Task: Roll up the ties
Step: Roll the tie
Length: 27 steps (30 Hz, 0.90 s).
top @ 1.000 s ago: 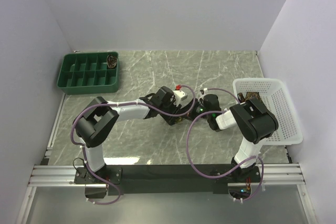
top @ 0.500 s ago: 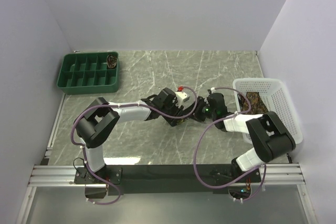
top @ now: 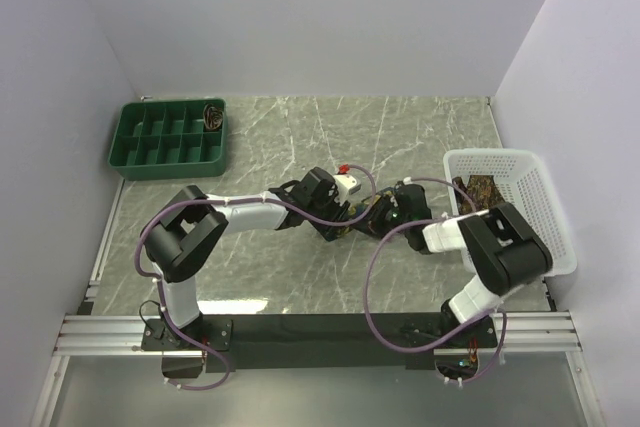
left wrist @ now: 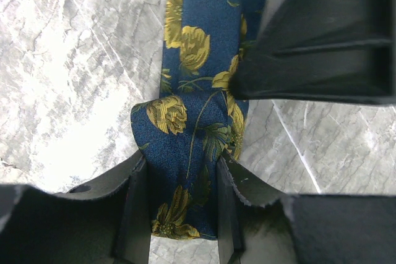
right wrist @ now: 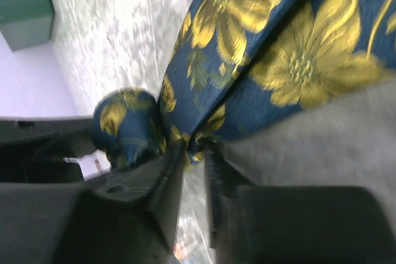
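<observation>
The navy tie with yellow flowers lies on the marble table; in the top view only a sliver of it shows between the two grippers. My left gripper is shut on its folded, partly rolled end. My right gripper is closing on the tie's edge, right beside the rolled part. In the top view the left gripper and right gripper meet at mid-table. A rolled tie sits in the green tray. Brown ties lie in the white basket.
The green tray stands at the far left, and its corner shows in the right wrist view. The white basket stands at the right edge, next to the right arm. A right finger crosses the left wrist view at upper right.
The right arm's elbow swung out to the right and came partly back, and its gripper shifted slightly right. The left arm has barely moved.
</observation>
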Tool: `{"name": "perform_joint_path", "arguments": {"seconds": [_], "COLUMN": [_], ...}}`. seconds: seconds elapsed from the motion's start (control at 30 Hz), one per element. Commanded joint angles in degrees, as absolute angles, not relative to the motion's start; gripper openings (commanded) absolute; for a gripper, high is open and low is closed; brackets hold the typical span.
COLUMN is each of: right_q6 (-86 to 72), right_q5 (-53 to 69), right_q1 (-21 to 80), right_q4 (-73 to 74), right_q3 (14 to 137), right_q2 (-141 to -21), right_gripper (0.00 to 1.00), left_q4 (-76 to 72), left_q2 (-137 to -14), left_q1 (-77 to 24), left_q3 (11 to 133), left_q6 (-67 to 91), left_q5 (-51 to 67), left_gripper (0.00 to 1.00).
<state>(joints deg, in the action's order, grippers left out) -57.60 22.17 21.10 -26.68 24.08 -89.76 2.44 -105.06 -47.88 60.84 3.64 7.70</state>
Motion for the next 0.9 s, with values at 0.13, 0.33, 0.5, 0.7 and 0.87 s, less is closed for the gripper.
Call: {"name": "perform_joint_path", "arguments": {"seconds": [0.13,0.33,0.5,0.7,0.87], "right_q6": [-60.2,-60.8,-60.6,-59.9,-59.2], "right_q5": [20.7,19.3,18.2,16.6,16.3], "right_q1": [20.9,20.9,20.9,20.9,21.0], "right_q4": [-32.9,-35.6,-35.9,-37.2,-38.1], "right_q3": [28.4,32.5,34.3,33.1,32.7], "right_q2": [-102.1,-106.3,-107.8,-108.6,-109.2], "right_gripper": [0.11,0.0,0.0,0.0,0.0], "left_q4": [6.7,10.7,13.9,14.9,16.9], "left_q2": [-103.3,-103.2,-102.9,-103.6,-107.2], "left_q1": [-47.9,-45.6,-45.6,-45.6,-45.6], "left_q3": [60.4,62.4,64.4,64.0,64.2], "left_q6": [1.0,0.6,0.9,4.0,4.9], "left_q5": [5.5,6.2,6.2,7.4,6.9], "left_gripper": [0.25,0.25,0.26,0.25,0.27]}}
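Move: The unrolled strip to pinch lies about 2 cm ahead and 2 cm left of the right hand, roughly 1 cm below it; its edge is already at the half-open fingertips. The tie's roll, still held between the left finger pads, sits some 6 cm left of the right hand, level in reach; the tie's loose end is about 9 cm ahead and 8 cm right of it. From the left hand, the pinch spot is about 2 cm forward, 4 cm right. Sweep the right gripper low across the tie, forward and to the left about 6 cm, shutting its fingers on the strip just beyond the roll, then hold still there with the strip pinched. Meanwhile keep the roll gripped in the left hand and carry it some 3 cm to the left and forward, its opening unchanged. ##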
